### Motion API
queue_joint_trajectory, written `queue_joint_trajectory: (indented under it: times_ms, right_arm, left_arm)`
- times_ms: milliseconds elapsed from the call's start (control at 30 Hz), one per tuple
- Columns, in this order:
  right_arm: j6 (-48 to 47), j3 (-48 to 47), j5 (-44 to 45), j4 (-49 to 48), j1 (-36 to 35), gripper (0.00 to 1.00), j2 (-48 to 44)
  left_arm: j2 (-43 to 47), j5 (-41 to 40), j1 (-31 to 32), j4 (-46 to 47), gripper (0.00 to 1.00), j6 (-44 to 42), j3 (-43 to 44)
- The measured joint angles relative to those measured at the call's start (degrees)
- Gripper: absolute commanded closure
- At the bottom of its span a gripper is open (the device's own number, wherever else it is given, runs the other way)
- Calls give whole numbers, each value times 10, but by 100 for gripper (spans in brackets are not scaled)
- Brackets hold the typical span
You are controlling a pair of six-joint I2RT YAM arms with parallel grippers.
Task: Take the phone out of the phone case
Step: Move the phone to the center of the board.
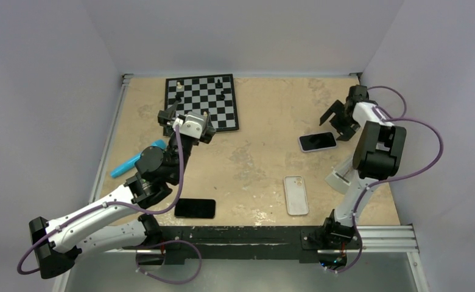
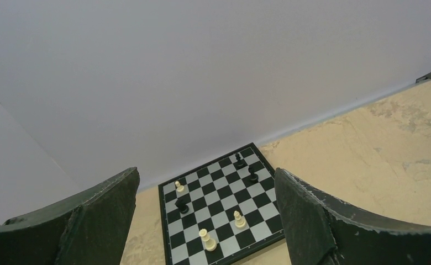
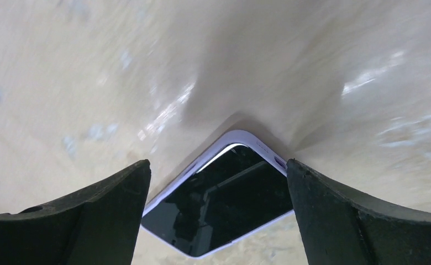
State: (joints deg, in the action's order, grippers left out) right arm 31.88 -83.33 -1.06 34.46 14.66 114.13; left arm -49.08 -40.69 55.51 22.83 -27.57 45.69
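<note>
A phone with a dark screen in a pale lilac case (image 1: 317,142) lies screen up at the right of the table. In the right wrist view the cased phone (image 3: 224,199) sits just below and between my fingers, one corner toward the far side. My right gripper (image 1: 338,123) hovers open over its right end, touching nothing; its gap shows in its own wrist view (image 3: 216,165). My left gripper (image 1: 186,117) is open and empty at the near edge of the chessboard, also seen in the left wrist view (image 2: 206,174).
A chessboard (image 1: 201,100) with a few pieces stands at the back, also in the left wrist view (image 2: 224,204). A white phone-shaped item (image 1: 296,194) lies near the front right. A black phone (image 1: 195,208) lies front left. A blue object (image 1: 136,161) lies at the left.
</note>
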Motion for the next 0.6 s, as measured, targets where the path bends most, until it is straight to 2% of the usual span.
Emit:
queue_joint_trajectory:
  times_ms: [133,233,467,600]
  right_arm:
    - [-19,12,-57,2,-29,5,-22]
    - [-40,9,-58,6,-38,3,-37]
    - [-42,7,50,35,-49,2,-114]
    - [-16,8,122,41,-110,2,-182]
  left_arm:
    - [-2,0,0,-3,5,1,0]
    - [-3,0,0,-3,5,2,0]
    - [-3,0,0,-9,5,6,0]
    - [-3,0,-1,-11,5,6,0]
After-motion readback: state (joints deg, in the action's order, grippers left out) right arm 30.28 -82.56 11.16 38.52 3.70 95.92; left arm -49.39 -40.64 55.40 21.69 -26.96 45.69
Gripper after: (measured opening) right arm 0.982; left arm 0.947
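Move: The phone lies right below the right hand's open fingers, its middle about 4 cm to the left, 4 cm back and 1 cm down; one finger is at its right end. From this hand, the white stand is roughly 18 cm back and 5 cm to the right, the empty phone case some 26 cm back and 14 cm to the left. From the raised left hand the phone is about 12 cm ahead, 48 cm to the right and 35 cm below. Leftward first, the right hand finishes its push with one finger against the phone's right end, sweeping about 5 cm while starting to rise. Then it lifts clear, drifting a little back to the right and left again, ending some 12 cm higher, fingers still wide open and their tips swung forward and to the right. ##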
